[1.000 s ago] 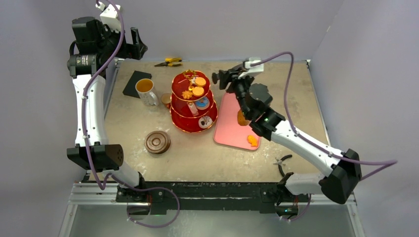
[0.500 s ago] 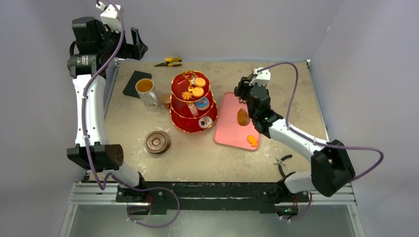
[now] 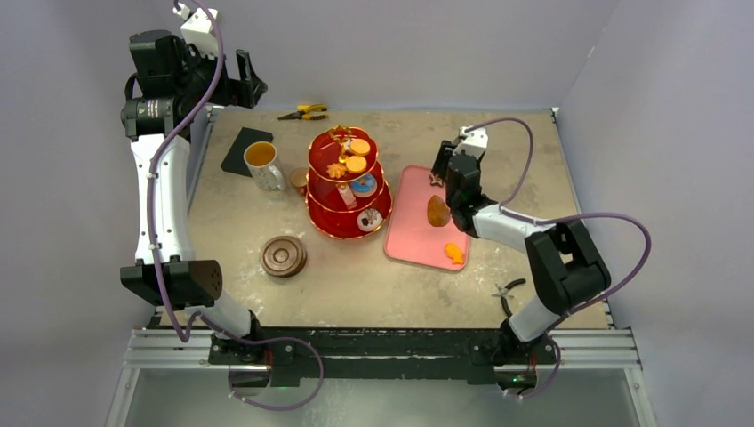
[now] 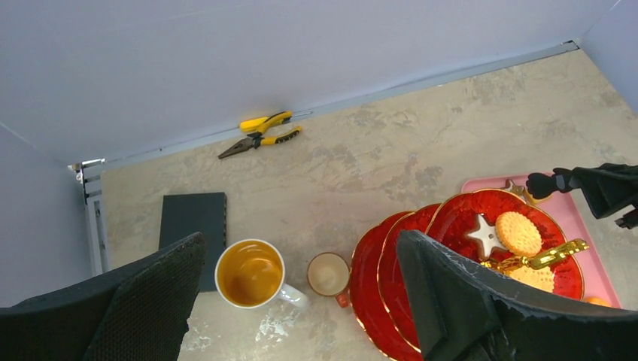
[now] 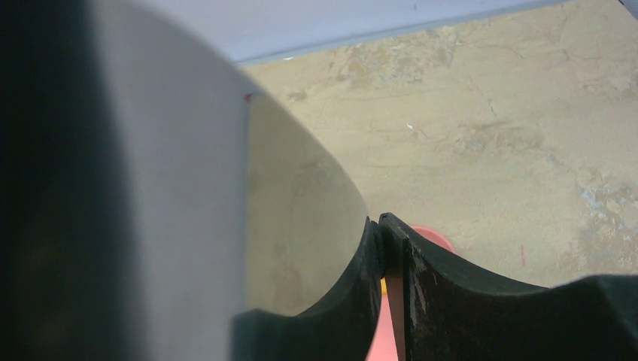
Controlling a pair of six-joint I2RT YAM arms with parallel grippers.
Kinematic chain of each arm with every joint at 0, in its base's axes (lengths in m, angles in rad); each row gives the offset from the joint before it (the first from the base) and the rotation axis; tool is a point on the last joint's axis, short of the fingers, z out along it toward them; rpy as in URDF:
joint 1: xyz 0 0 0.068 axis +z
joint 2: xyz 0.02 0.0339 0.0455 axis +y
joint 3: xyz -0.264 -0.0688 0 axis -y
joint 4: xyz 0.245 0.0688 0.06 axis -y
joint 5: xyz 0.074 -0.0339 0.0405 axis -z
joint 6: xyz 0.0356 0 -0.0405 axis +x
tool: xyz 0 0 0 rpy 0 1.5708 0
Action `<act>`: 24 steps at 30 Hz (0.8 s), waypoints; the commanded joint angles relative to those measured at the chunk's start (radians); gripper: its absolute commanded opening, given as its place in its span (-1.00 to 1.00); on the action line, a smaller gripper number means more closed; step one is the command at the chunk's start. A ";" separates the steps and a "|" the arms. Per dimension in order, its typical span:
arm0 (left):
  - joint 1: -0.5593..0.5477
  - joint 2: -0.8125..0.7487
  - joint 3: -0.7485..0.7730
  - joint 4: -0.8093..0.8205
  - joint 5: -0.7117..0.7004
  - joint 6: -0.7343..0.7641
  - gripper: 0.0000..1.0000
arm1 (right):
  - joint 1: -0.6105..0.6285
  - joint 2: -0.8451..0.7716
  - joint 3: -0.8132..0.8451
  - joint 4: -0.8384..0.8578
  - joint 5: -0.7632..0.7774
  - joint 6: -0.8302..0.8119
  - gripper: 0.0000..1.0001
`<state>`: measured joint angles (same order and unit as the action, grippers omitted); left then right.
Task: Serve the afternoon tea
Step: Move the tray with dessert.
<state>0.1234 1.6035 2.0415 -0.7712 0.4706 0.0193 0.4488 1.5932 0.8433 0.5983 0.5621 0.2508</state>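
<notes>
The red three-tier stand [image 3: 347, 182] [image 4: 466, 218] stands mid-table with biscuits on its tiers. To its left are the white mug with a yellow-orange inside and the small copper cup [image 3: 299, 181] [image 4: 329, 273]. The brown saucers [image 3: 284, 256] lie stacked nearer the front. Three pastries [image 3: 437, 211] [image 3: 454, 253] lie on the pink tray [image 3: 411, 240]. My right gripper [image 3: 439, 165] [image 5: 380, 226] hovers over the tray's far end, fingertips apart, nothing visible between them. My left gripper [image 3: 247, 82] [image 4: 301, 241] hangs high at the back left, open and empty.
Yellow pliers [image 3: 304, 112] [image 4: 262, 131] lie by the back wall. A black square pad [image 3: 244, 149] [image 4: 194, 226] sits behind the mug. Black pliers [image 3: 509, 294] lie at the front right. A blurred pale surface fills the left of the right wrist view.
My right arm has pulled back from beside the stand's top tier to over the tray's far end, folding its elbow in. The left arm has stayed still.
</notes>
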 commanded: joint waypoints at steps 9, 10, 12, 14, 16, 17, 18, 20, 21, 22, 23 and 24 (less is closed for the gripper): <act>0.009 -0.016 0.028 0.026 0.016 0.000 0.95 | -0.012 0.132 0.035 0.142 -0.026 0.019 0.19; 0.009 -0.015 0.030 0.025 0.015 0.001 0.95 | -0.012 0.139 0.037 0.148 -0.029 0.018 0.19; 0.009 -0.013 0.031 0.024 0.014 0.001 0.95 | -0.012 0.151 0.042 0.154 -0.034 0.016 0.18; 0.009 -0.011 0.032 0.025 0.014 0.002 0.95 | -0.012 0.160 0.044 0.158 -0.034 0.015 0.18; 0.010 -0.009 0.033 0.026 0.014 0.000 0.95 | -0.012 0.164 0.043 0.166 -0.034 0.015 0.18; 0.009 -0.008 0.034 0.025 0.014 -0.001 0.95 | -0.012 0.165 0.041 0.171 -0.034 0.012 0.18; 0.009 -0.008 0.034 0.025 0.015 -0.002 0.95 | -0.012 0.167 0.041 0.178 -0.032 0.008 0.18; 0.009 -0.007 0.033 0.025 0.016 -0.002 0.95 | -0.012 0.173 0.043 0.184 -0.038 0.004 0.17; 0.009 -0.007 0.034 0.026 0.015 -0.002 0.95 | -0.012 0.177 0.047 0.182 -0.039 0.002 0.17; 0.009 -0.007 0.034 0.026 0.015 -0.002 0.95 | -0.011 0.180 0.052 0.180 -0.039 0.000 0.17; 0.009 -0.007 0.034 0.025 0.014 -0.002 0.95 | -0.011 0.180 0.053 0.181 -0.039 -0.004 0.17; 0.009 -0.008 0.034 0.026 0.015 -0.002 0.95 | -0.010 0.177 0.054 0.182 -0.039 -0.007 0.17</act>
<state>0.1234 1.6039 2.0418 -0.7712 0.4728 0.0193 0.4366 1.7676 0.8509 0.7261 0.5301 0.2535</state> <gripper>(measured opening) 0.977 0.590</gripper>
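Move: The star biscuit on the tray's far edge lies about 14 cm below the right hand, some 2 cm ahead and 1 cm left. The yellow biscuit is roughly 4 cm to the star's right and 1 cm nearer; the brown bread is about 8 cm nearer than the star, level with it sideways. From the left hand, the star is some 46 cm right, 4 cm ahead and 38 cm below. The right hand, still gripping the tongs, sinks about 5 cm towards the star biscuit, edging 2 cm forward. ##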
